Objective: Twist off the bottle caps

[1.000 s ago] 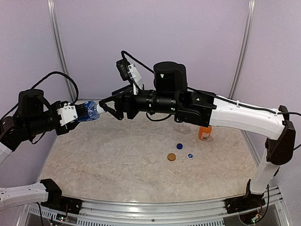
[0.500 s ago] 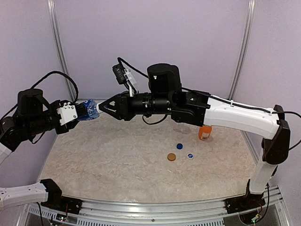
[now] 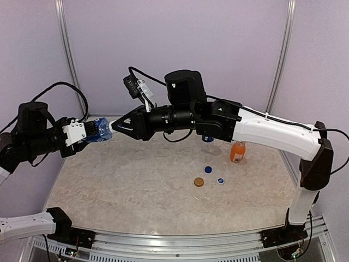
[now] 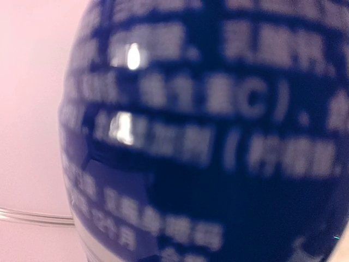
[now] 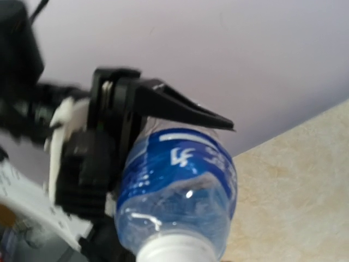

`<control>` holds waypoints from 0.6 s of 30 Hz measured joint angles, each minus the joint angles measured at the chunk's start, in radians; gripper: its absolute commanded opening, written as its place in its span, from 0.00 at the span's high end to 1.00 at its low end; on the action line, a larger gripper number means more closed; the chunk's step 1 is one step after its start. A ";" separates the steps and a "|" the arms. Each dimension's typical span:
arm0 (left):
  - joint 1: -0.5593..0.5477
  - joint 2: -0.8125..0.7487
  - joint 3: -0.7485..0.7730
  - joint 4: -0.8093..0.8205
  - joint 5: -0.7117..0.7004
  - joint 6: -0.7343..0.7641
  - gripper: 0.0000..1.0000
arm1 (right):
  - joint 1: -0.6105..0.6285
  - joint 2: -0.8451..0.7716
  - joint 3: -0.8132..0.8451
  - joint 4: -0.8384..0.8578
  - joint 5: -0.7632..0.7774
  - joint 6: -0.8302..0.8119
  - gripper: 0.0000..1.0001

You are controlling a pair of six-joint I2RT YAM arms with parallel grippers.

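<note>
A clear bottle with a dark blue label (image 3: 104,131) is held off the table, lying sideways, with my left gripper (image 3: 94,131) shut round its body. Its label (image 4: 218,136) fills the left wrist view. My right gripper (image 3: 113,126) meets the bottle's neck end, its fingers drawn together to a point there over the cap, which is hidden. In the right wrist view the bottle (image 5: 180,180) shows down to its white neck ring (image 5: 174,248), with a black left finger (image 5: 180,109) over it. Three loose caps lie on the table: blue (image 3: 208,169), orange-brown (image 3: 199,182), and blue with a whitish rim (image 3: 220,180).
A short bottle of orange liquid (image 3: 236,152) stands at the back right of the marbled table (image 3: 136,191), just behind my right arm's long white link (image 3: 272,134). Purple walls with metal posts close in the back and sides.
My right gripper has moved left onto the bottle's neck end and its wide-open fingers have closed together there. The left gripper keeps holding the bottle, almost unmoved.
</note>
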 measured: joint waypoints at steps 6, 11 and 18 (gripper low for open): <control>0.006 0.004 0.120 -0.316 0.172 0.002 0.55 | 0.118 -0.036 -0.023 -0.084 0.061 -0.424 1.00; 0.002 0.002 0.177 -0.541 0.351 0.025 0.56 | 0.283 -0.054 -0.025 -0.141 0.290 -0.805 1.00; -0.011 0.023 0.175 -0.586 0.407 0.091 0.57 | 0.441 -0.090 -0.200 0.036 0.669 -1.361 1.00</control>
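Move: The right fingers are already shut on the white cap, which is on the blue-labelled bottle; the bottle's middle lies about 8 cm to the left, 1 cm ahead and 1 cm lower. From the left hand, which grips the bottle body, the cap is some 8 cm to the right, 1 cm back and 1 cm higher. On the table, 38 cm below the right hand, a loose blue cap lies 10 cm ahead and 32 cm right, an orange cap 4 cm ahead and 28 cm right. Keeping its pinch on the white cap, the right hand rolls about 80 degrees around its own left-pointing fingers, counter-clockwise as seen from the cap's end looking at the bottle, while it swings back towards the base some 14 cm and sinks slightly. The left hand keeps hold of the bottle and carries it back about 11 cm and down a little in step, easing off near the end, its wrist tipping the fingers down some 25 degrees against the cap's turn and swinging clockwise by about 20. ##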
